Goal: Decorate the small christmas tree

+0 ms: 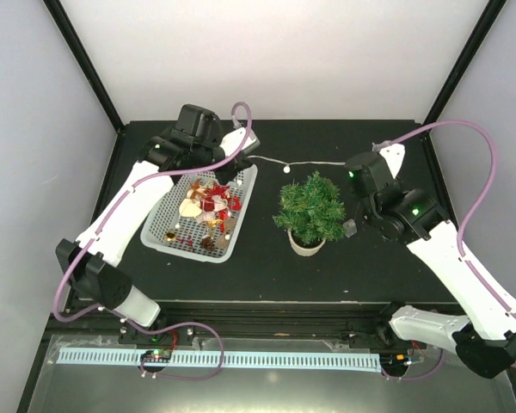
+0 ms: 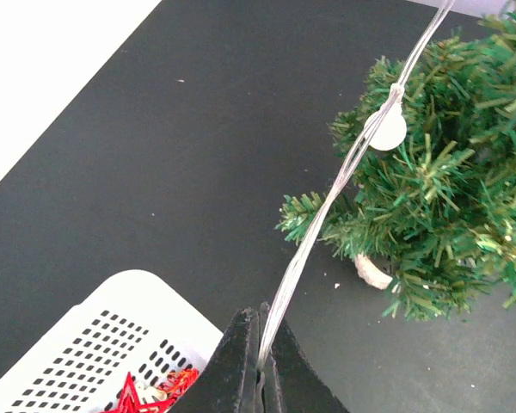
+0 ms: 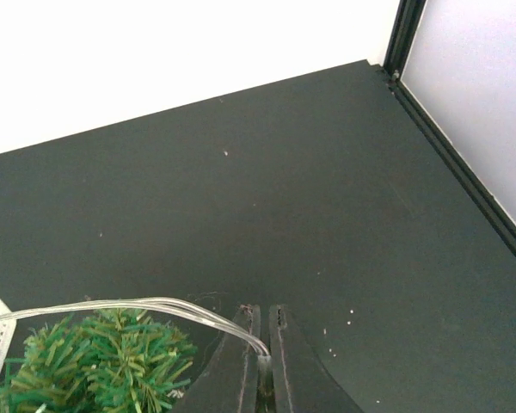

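The small christmas tree [image 1: 310,208] stands upright in its whitish pot [image 1: 306,246] mid-table. A thin clear light string [image 1: 314,163] is stretched behind the tree top between both grippers. My left gripper [image 1: 246,157] is over the basket's far right corner and is shut on one end. In the left wrist view the left gripper [image 2: 262,331] pinches the strands [image 2: 327,206], and a white bulb [image 2: 387,131] hangs in front of the tree [image 2: 447,198]. My right gripper [image 3: 264,331], right of the tree [image 3: 95,366], is shut on the other end of the string [image 3: 146,305].
A white mesh basket [image 1: 159,231] of red and gold ornaments [image 1: 208,206] sits left of the tree. Black frame posts rise at the back corners, and the table's right rail [image 3: 464,172] runs close to my right arm.
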Robot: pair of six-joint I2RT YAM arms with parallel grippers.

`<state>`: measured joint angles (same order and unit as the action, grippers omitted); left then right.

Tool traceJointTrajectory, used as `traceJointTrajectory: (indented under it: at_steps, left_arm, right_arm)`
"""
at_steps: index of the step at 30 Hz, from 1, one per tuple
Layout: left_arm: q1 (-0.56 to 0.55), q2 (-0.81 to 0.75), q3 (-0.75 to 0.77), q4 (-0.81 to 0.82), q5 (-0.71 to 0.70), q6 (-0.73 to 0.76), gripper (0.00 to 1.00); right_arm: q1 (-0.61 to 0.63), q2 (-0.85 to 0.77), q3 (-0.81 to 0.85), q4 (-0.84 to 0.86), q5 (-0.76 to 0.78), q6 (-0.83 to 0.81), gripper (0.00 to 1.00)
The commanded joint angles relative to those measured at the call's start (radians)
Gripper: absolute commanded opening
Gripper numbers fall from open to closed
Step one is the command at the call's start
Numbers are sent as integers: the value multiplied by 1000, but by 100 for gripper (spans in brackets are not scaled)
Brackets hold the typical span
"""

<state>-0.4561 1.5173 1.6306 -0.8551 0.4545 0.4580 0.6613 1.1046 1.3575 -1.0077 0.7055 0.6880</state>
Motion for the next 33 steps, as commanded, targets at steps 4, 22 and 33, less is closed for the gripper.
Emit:
traceJointTrajectory:
  at_steps: [4, 22, 33]
  left_arm:
    - [15, 104, 120, -31, 33, -55, 2]
    - [76, 38, -139, -83, 59, -22, 1]
    - [76, 25, -271, -112, 56, 10, 1]
  right_arm:
    - [-53, 47, 23, 46, 14, -22, 1]
    - [-75, 30, -172, 87, -106, -6, 1]
    - [-75, 53, -195, 75, -108, -12, 1]
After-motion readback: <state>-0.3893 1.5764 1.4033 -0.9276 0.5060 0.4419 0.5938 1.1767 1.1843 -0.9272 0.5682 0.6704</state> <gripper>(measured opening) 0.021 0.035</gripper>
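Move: The tree, where the string of lights stretched between the hands is being taken, stands about 13 cm to the left hand's right and some 4 cm nearer the bases, its middle roughly 18 cm lower. The basket of ornaments lies about 13 cm to the left hand's left, 3 cm farther out and some 28 cm down. From the right hand, the tree is about 13 cm to the left, level with it in reach, its middle some 19 cm below. Both shut grippers keep their pinch on the light string and bring it down onto the tree's upper branches: first they ease about 2 cm forward, then sink, the left some 12 cm while drifting back and left, the right about 8 cm. The left fingers tip roughly 20 degrees further down, the right about 10. ##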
